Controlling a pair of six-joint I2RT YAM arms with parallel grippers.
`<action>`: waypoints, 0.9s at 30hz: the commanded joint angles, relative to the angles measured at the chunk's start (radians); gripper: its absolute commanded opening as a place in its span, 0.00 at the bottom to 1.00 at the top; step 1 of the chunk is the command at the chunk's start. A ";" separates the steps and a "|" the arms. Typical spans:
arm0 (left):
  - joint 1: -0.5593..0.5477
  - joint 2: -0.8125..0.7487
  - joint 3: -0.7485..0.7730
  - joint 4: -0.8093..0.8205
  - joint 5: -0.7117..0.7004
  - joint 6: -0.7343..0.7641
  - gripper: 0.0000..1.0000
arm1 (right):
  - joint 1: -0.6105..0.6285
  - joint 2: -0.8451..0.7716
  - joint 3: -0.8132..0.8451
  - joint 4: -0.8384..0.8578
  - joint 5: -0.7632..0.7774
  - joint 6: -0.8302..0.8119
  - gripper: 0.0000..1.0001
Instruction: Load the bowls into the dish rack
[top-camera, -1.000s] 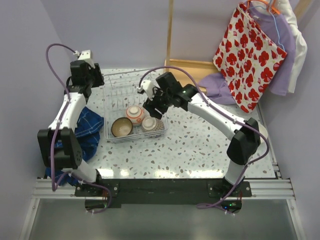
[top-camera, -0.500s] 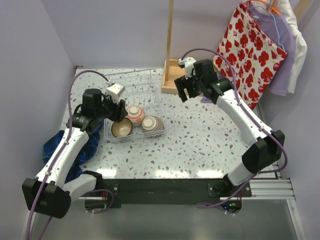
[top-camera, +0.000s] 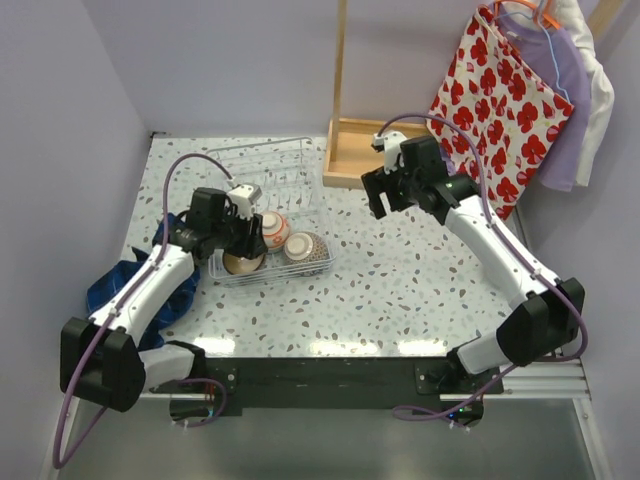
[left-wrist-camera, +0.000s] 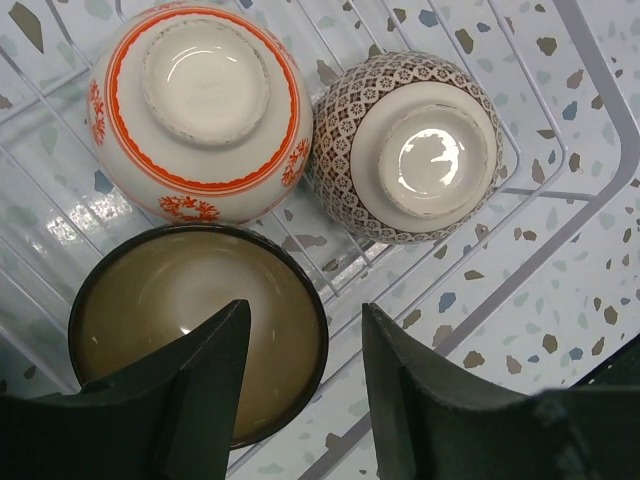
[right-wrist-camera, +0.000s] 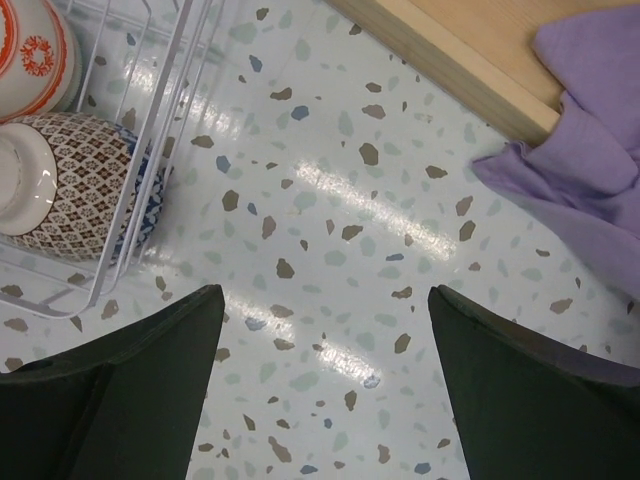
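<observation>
The clear dish rack (top-camera: 316, 196) stands left of the table's middle, and three bowls lie at its near end. A red-patterned bowl (left-wrist-camera: 200, 110) and a brown net-patterned bowl (left-wrist-camera: 410, 145) rest upside down. A brown glazed bowl (left-wrist-camera: 190, 320) sits upright. My left gripper (left-wrist-camera: 305, 315) hangs open above that bowl's right rim, one finger over its inside and one outside. My right gripper (right-wrist-camera: 325, 300) is wide open over bare table, right of the rack (right-wrist-camera: 150, 130), with nothing between its fingers. In the top view the left gripper (top-camera: 248, 240) and the right gripper (top-camera: 378, 200) are well apart.
A shallow wooden box (top-camera: 360, 150) lies at the back behind my right gripper, with a purple cloth (top-camera: 440, 175) beside it. A red floral bag (top-camera: 500, 110) and clothes hang at the back right. A blue cloth (top-camera: 110, 290) lies at the table's left edge.
My left arm swung from the back left to the rack's near end. My right arm pulled away from the rack toward the wooden box, and its jaws opened wider.
</observation>
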 joint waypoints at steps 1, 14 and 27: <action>-0.017 0.021 -0.008 0.036 -0.014 -0.036 0.53 | -0.024 -0.081 -0.029 0.033 0.011 0.017 0.88; -0.076 0.122 0.036 0.016 -0.176 0.005 0.53 | -0.066 -0.147 -0.089 0.022 -0.017 0.000 0.88; -0.076 0.044 0.124 -0.101 -0.216 0.065 0.00 | -0.078 -0.135 -0.068 -0.011 -0.014 -0.028 0.88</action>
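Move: The brown bowl, open side up in the rack, has its middle about 4 cm ahead of the left hand, 5 cm to its left and 7 cm below, so its back-right rim lies nearly under the fingers. The upturned orange-patterned bowl sits some 12 cm ahead and 3 cm right of that hand; the upturned brown-lattice bowl is 5 cm ahead and 13 cm right. From the right hand, the brown bowl is roughly 39 cm left, 5 cm back and 16 cm below. The brown bowl's back-right rim is pinched by the left hand: it sinks about 4 cm almost straight down with the fingers half open, shuts them on the rim, one inside and one outside, then rises about 2 cm. Meanwhile the hand rolls about 10 degrees, its left side rising. The empty right hand eases some 4 cm right and slightly back, away from the rack, fingers still wide. ##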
